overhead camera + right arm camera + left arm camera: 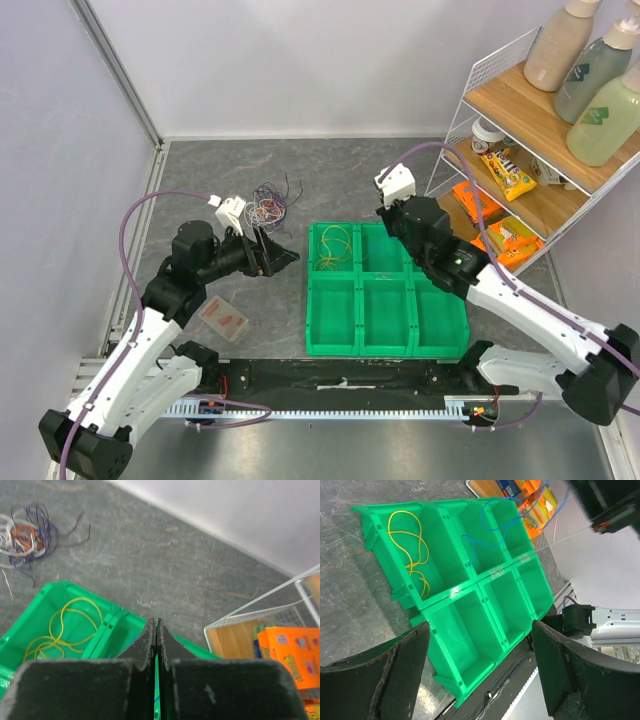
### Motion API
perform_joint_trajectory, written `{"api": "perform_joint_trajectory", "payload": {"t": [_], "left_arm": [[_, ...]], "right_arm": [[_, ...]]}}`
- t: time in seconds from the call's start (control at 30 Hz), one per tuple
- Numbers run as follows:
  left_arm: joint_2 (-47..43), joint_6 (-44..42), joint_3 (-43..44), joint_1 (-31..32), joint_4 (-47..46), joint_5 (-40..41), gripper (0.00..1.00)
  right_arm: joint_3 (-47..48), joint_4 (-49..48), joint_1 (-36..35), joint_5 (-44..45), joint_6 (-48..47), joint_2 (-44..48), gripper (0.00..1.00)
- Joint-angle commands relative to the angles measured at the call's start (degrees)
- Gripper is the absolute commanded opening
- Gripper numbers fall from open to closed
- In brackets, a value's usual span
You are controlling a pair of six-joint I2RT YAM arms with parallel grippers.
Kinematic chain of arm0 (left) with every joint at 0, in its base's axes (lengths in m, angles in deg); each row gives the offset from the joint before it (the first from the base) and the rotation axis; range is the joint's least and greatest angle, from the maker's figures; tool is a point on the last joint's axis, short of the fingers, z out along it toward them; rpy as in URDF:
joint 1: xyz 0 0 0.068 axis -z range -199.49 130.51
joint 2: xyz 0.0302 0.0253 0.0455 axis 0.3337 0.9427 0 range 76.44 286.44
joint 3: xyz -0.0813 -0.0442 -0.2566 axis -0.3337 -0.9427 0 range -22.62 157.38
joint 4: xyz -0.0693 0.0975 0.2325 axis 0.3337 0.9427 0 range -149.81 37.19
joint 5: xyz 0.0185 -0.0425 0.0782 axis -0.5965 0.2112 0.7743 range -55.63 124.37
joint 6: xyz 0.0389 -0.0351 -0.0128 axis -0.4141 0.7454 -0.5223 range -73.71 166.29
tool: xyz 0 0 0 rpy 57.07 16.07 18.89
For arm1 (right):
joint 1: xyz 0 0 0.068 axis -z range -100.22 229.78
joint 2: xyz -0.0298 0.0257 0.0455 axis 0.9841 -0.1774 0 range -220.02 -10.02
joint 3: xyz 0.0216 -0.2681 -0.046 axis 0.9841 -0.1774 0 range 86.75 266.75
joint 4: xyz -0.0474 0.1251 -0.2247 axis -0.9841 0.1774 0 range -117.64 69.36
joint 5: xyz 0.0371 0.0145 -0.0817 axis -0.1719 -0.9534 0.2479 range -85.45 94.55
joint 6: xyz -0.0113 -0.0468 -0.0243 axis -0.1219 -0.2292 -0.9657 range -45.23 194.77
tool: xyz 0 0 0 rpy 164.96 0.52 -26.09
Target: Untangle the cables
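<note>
The tangled cables point(268, 203) point(25, 535), purple, white, orange and dark, lie on the grey table left of the green tray's point(312, 300) far corner. One yellow cable point(333, 248) point(412, 545) point(65, 630) lies in the tray's far-left bin. A thin blue cable point(487, 522) runs from my right gripper down into the far-middle bin. My right gripper point(392, 222) point(156, 622) hangs over that bin, shut on the blue cable. My left gripper point(285, 260) point(480, 627) hovers open and empty just left of the tray, between it and the tangle.
A white wire shelf point(510, 170) with snack packs and bottles stands at the right, close to my right arm. A small clear box point(224, 317) holding orange pieces sits near the left arm. A black rail point(340, 380) runs along the front edge.
</note>
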Motion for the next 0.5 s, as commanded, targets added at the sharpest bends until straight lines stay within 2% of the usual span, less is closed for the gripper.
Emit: {"api": "perform_joint_trajectory", "payload": {"t": [0.0,0.17,0.27,0.33,0.47], "left_arm": [[-0.99,-1.04,0.47,-0.42,0.39,0.44,0.88],[-0.29,-0.70,1.43,-0.33,2.50,2.98,0.88],[1.46,0.97,1.79,-0.94,3.90,8.25,0.88],[4.01,1.94,2.84,-2.95,5.92,9.67,0.89],[9.45,5.19,3.55,-10.15,5.84,7.13,0.94]], "right_arm": [[-2.41,-1.72,0.02,0.45,5.11,-3.10,0.00],[-5.49,0.38,0.02,0.20,16.19,-7.40,0.00],[-5.41,2.23,0.02,0.36,21.48,-12.50,0.00],[-3.49,3.90,0.55,0.54,22.10,-15.49,0.00],[1.86,8.28,2.48,-1.04,20.87,-22.16,0.11]]}}
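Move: The blue cable hangs from the shut right fingers; the tray's far middle compartment, its destination, is centred about 4 cm ahead, 2 cm right and 25 cm below that hand. The far left compartment with the yellow cable lies 4 cm ahead and 8 cm left, the tangled cables about 13 cm ahead and 22 cm left. From the open left hand, the tangle lies some 23 cm ahead, 4 cm left and 22 cm below; the yellow cable's compartment is 15 cm ahead and 9 cm right. Straight down and fast, the right hand sinks about 16 cm towards the far middle compartment, tipping its fingers some 25 degrees further down and keeping the blue cable pinched. The left hand, empty and wide open, waits, then sets off down, forward and left towards the tangle, some 5 cm in all, swinging its fingers slightly counter-clockwise. ##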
